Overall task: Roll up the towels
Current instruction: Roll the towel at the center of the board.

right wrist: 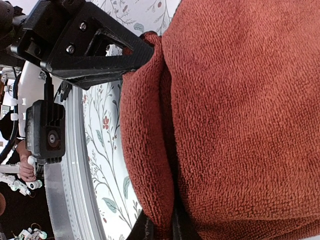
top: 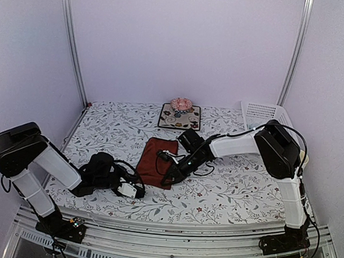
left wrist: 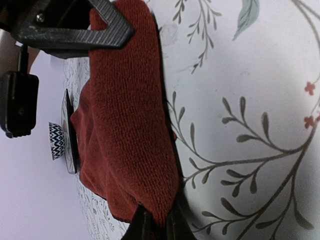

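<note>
A dark red towel (top: 156,156) lies on the white floral table covering (top: 233,185) between my two arms. My left gripper (top: 140,189) reaches in from the left at the towel's near edge. In the left wrist view that gripper (left wrist: 157,225) is shut, pinching the edge of the red towel (left wrist: 125,125) between its fingertips. My right gripper (top: 168,177) comes in from the right at the near right corner. In the right wrist view it (right wrist: 162,230) is shut on a raised fold of the towel (right wrist: 240,115). No other towel shows.
A square dark floral mat (top: 187,121) with a pink round object (top: 181,104) on it sits at the back centre. A white slatted basket (top: 265,114) stands at the back right. Metal frame posts (top: 72,41) rise at the back corners.
</note>
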You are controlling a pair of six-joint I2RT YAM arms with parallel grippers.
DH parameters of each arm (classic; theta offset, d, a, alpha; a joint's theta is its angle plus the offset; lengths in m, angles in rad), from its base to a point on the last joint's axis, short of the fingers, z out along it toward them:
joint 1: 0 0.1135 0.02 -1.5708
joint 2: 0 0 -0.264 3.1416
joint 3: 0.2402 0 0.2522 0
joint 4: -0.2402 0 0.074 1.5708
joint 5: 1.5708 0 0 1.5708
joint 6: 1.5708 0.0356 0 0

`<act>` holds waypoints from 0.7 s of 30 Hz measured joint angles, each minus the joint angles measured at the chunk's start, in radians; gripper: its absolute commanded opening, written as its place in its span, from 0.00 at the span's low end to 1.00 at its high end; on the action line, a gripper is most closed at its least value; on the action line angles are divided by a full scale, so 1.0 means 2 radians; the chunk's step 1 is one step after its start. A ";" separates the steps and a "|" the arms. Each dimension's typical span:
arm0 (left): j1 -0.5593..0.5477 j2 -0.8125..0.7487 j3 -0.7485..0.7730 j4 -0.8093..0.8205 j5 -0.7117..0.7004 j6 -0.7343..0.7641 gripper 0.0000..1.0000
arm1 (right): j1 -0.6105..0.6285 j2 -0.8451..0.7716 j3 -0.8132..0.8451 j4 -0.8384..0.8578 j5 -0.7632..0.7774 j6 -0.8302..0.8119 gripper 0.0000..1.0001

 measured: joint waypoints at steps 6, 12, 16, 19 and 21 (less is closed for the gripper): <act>0.000 -0.015 0.031 -0.075 0.007 -0.013 0.00 | 0.000 -0.001 0.000 -0.003 -0.002 -0.009 0.39; 0.009 -0.038 0.095 -0.228 0.044 -0.046 0.00 | 0.000 -0.039 -0.016 -0.010 0.026 -0.040 0.55; 0.027 -0.039 0.139 -0.320 0.082 -0.069 0.00 | 0.000 -0.093 -0.049 -0.005 0.068 -0.062 0.65; 0.042 -0.033 0.169 -0.378 0.109 -0.083 0.00 | 0.002 -0.139 -0.086 0.014 0.120 -0.086 0.67; 0.050 -0.020 0.191 -0.413 0.124 -0.093 0.00 | 0.009 -0.164 -0.114 0.031 0.163 -0.106 0.68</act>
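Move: Both hands already pinch the red towel's turned-up near edge, at its left and right ends, just above the table. From the right hand the towel's middle lies about 10 cm ahead and 4 cm left; the tray is some 38 cm ahead and 4 cm right. From the left hand the towel's middle is about 9 cm ahead and 8 cm right, the tray roughly 37 cm ahead and 16 cm right. Right hand opens off the towel's corner, rising about 5 cm and rightward; left keeps pinching, tipping down some 30 degrees. ##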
